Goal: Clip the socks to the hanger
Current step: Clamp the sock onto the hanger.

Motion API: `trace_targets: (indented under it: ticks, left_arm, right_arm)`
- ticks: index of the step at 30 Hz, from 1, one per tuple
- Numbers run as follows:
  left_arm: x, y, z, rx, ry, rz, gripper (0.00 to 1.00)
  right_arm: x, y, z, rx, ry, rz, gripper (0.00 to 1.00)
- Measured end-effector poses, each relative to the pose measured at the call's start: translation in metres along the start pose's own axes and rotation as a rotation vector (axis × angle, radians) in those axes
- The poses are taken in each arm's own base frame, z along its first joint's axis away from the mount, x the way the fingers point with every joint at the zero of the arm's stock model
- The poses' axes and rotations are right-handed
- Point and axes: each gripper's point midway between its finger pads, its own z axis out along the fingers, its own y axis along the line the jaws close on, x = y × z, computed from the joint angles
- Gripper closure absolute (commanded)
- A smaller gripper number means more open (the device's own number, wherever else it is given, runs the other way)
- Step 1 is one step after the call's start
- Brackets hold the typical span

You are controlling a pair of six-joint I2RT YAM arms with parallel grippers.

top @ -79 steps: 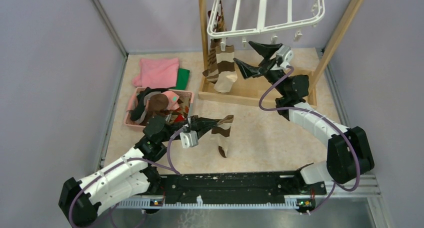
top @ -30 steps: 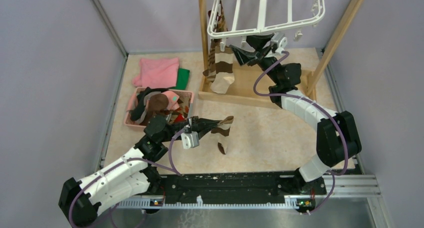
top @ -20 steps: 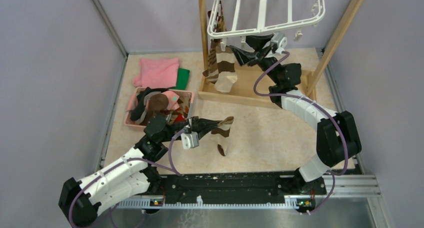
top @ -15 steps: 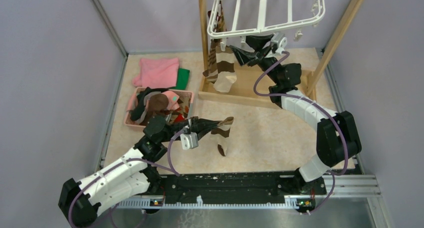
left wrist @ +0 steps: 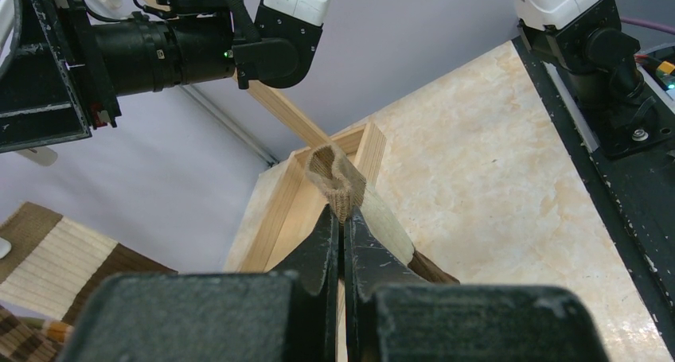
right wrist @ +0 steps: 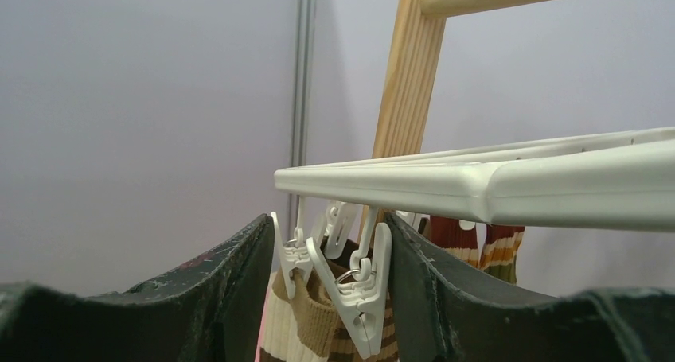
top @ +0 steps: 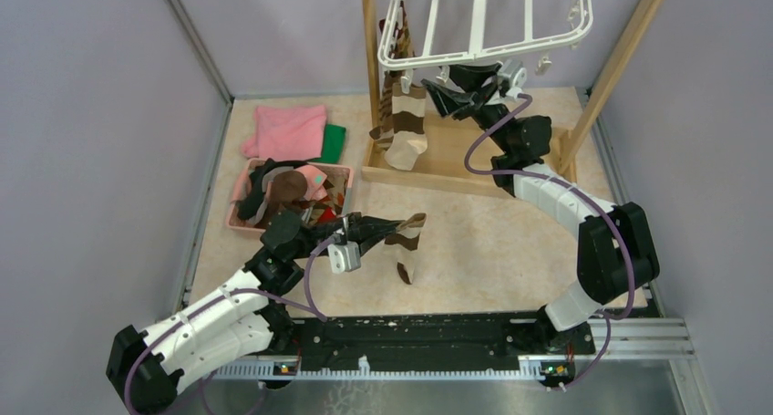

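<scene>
My left gripper is shut on the cuff of a brown-and-cream striped sock, which hangs from it above the table. The white hanger hangs in the wooden frame. One striped sock hangs clipped at its front left corner. My right gripper is raised under the hanger's front rail, still open, with its fingers on either side of a free white clip beside that sock. Red, green and tan banded socks hang behind.
A pink basket holds several more socks at the left. Behind it lie a pink cloth and a green cloth. The wooden frame's base and posts stand at the back.
My right gripper has risen from beside the hung sock to the hanger's front rail, and its jaws have narrowed around the clip. The left arm and its sock have stayed still.
</scene>
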Motion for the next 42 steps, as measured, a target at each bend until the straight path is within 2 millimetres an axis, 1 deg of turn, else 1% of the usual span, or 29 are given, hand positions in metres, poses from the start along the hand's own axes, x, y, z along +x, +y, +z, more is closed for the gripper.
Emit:
trace_targets:
  ticks: [4,9,12,15,21,25,29,33,36,39,42]
  left_arm:
    - [0.0,0.0,0.0,0.0,0.0,0.0,1.0]
    - [0.0,0.0,0.0,0.0,0.0,0.0,1.0]
    - [0.0,0.0,0.0,0.0,0.0,0.0,1.0]
    - [0.0,0.0,0.0,0.0,0.0,-0.001,1.0]
    - [0.002,0.002,0.0,-0.011,0.009,-0.015,1.0]
    - [0.009,0.009,0.004,-0.034,0.034,-0.042,1.0]
    - [0.015,0.028,0.007,-0.081,0.056,-0.073,1.0]
    - [0.028,0.06,-0.001,-0.179,0.073,-0.123,1.0]
    - [0.038,0.087,-0.006,-0.241,0.077,-0.193,1.0]
    - [0.041,0.106,-0.005,-0.261,0.063,-0.256,1.0]
    - [0.037,0.122,0.004,-0.254,0.031,-0.311,1.0]
  right_arm:
    - [0.0,0.0,0.0,0.0,-0.001,0.001,0.52]
    - [0.0,0.0,0.0,0.001,-0.002,0.002,0.63]
    - [-0.001,0.0,0.0,0.003,-0.004,0.002,0.75]
    - [-0.002,-0.003,0.0,0.014,-0.007,0.005,0.85]
    - [-0.003,-0.003,-0.001,0.013,-0.005,0.007,0.94]
    - [-0.006,-0.002,-0.001,0.01,-0.006,0.017,1.0]
    - [-0.008,0.0,-0.001,0.003,-0.006,0.04,1.0]
    - [-0.006,0.002,-0.001,-0.004,0.01,0.089,1.0]
    - [-0.006,0.004,0.002,-0.012,0.029,0.144,1.0]
    - [-0.008,0.006,0.005,-0.016,0.038,0.197,1.0]
    - [-0.011,0.007,0.008,-0.013,0.043,0.257,1.0]
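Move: The right hand's open fingers already straddle the empty clip, practically at their pads; the striped sock already hung beside it has its middle some 8 cm to the left and 12 cm below, and the hanger's near left corner is about 12 cm left and 5 cm up. From the left hand, which holds the next sock by its cuff, that clip is roughly 24 cm ahead, 9 cm right and 14 cm up; the hung sock is about 22 cm ahead, 1 cm right, around hand height. The right hand first closes its fingers on the clip's two arms and stays shut on them, then stays nearly in place, lifting about a centimetre while it tilts and turns counter-clockwise some 15 degrees in all. The left hand waits until the clip is squeezed, then, keeping its pinch on the sock's cuff with the fingers pointing right, swings forward about 12 cm and up 5 cm towards the clip, rolling some 20 degrees so that its top tips forward. ##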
